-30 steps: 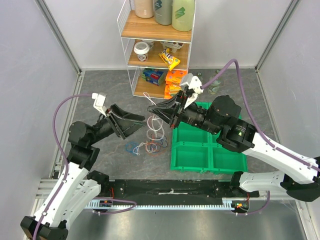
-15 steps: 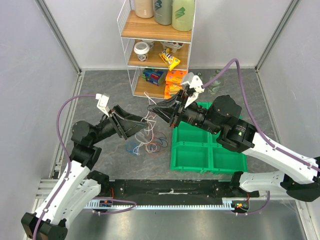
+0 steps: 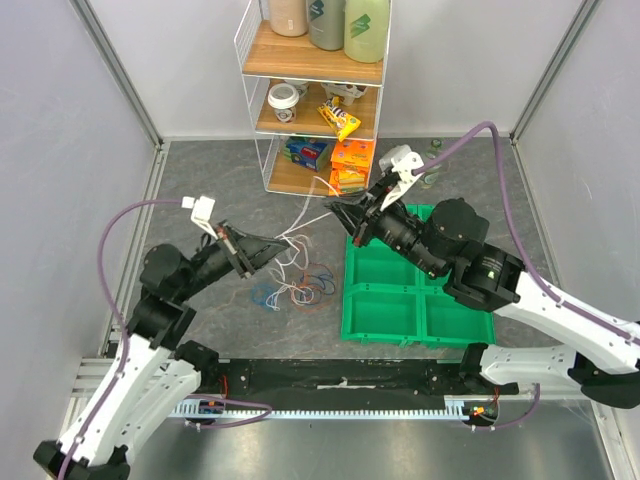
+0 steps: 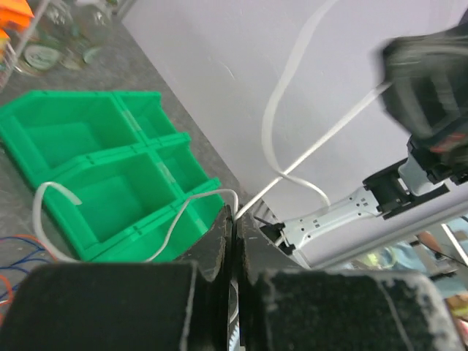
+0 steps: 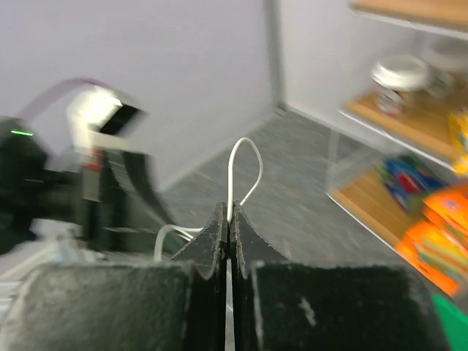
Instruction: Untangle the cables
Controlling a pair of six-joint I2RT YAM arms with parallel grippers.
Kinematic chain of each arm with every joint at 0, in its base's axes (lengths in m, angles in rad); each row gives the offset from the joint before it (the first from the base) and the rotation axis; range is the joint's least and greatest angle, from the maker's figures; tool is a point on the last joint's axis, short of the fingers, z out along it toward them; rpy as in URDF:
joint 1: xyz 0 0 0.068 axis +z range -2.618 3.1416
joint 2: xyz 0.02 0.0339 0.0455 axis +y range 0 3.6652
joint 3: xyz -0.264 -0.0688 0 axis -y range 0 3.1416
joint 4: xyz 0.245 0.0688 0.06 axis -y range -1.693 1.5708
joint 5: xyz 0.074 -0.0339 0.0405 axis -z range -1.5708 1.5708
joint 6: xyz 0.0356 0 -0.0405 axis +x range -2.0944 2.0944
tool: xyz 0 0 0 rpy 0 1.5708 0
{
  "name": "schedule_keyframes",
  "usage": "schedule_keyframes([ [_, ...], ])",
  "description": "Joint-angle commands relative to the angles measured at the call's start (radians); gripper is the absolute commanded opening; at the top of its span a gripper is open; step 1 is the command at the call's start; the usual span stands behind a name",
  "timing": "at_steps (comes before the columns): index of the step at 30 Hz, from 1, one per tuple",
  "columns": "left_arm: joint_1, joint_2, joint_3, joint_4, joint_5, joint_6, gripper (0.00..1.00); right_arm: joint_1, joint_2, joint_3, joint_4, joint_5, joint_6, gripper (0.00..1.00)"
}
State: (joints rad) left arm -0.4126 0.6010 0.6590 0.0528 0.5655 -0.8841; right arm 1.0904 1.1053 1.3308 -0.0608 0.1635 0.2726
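A white cable [image 3: 305, 226] is stretched above the table between my two grippers. My left gripper [image 3: 278, 243] is shut on one part of it. In the left wrist view the white cable [image 4: 322, 135] leaves the left gripper [image 4: 235, 212] toward the upper right. My right gripper [image 3: 336, 207] is shut on the cable's other part. A small white loop [image 5: 246, 157] sticks out past the right gripper [image 5: 229, 208]. The other cables [image 3: 300, 290], red, blue and white, lie in a loose tangle on the table below.
A green bin tray [image 3: 400, 300] with several compartments sits right of the tangle, under the right arm. A wire shelf [image 3: 315, 100] with snacks and bottles stands at the back. Glass jars [image 3: 432, 165] stand at the back right.
The left gripper, open around the white cable before, has shut on it. The right gripper has drawn back to the right, pulling the cable taut.
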Motion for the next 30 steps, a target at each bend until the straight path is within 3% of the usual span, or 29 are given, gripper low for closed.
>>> schedule_keyframes([
  [1,0.0,-0.145,0.018,-0.342,-0.294,0.174,0.02,-0.001,-0.148,-0.042,-0.069,0.451,-0.081,0.0],
  [5,0.0,-0.214,-0.025,-0.396,-0.34,0.191,0.02,-0.001,-0.226,-0.067,-0.105,0.501,-0.113,0.0],
  [11,0.001,-0.153,-0.03,-0.294,-0.184,0.188,0.02,-0.003,-0.24,-0.087,-0.12,0.4,-0.073,0.0],
  [15,0.0,-0.092,-0.012,-0.24,-0.109,0.186,0.13,-0.001,-0.22,-0.078,-0.085,0.302,-0.03,0.0],
  [24,0.0,-0.04,-0.027,-0.183,-0.026,0.174,0.05,-0.001,-0.203,-0.016,-0.031,0.176,0.022,0.0],
  [26,0.0,-0.037,-0.03,-0.183,-0.024,0.169,0.19,-0.001,-0.202,-0.002,-0.028,0.171,0.025,0.0],
  [27,0.001,-0.037,-0.036,-0.183,-0.026,0.165,0.37,-0.003,-0.2,0.001,-0.027,0.165,0.027,0.0],
  [28,0.0,-0.038,-0.038,-0.182,-0.029,0.165,0.47,-0.001,-0.196,0.011,-0.028,0.156,0.03,0.0],
  [30,0.0,-0.038,-0.042,-0.177,-0.027,0.165,0.45,-0.001,-0.194,0.022,-0.03,0.142,0.031,0.0],
])
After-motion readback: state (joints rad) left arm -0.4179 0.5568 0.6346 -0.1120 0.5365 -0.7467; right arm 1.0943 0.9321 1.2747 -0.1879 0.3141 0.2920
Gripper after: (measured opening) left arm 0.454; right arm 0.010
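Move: The left hand pinches the white cable, and the tangled pile it comes from lies almost straight below, about 32 cm down, 2 cm to the right and 1 cm ahead. From the right hand, holding the same cable higher up, the pile is some 5 cm left, level fore and aft, and 45 cm below. The green basket's middle lies about 20 cm to the right of that hand, 3 cm ahead and 43 cm down. With the white cable stretched between both pinches, the right hand keeps its grip and pulls about 6 cm right towards the space above the basket, dipping about 6 cm and rising again as it turns slightly clockwise. The left hand first gives some 3 cm left and 2 cm back, then sinks about 5 cm while easing forward and right, its fingers opening roughly halfway at the end to free the cable. ##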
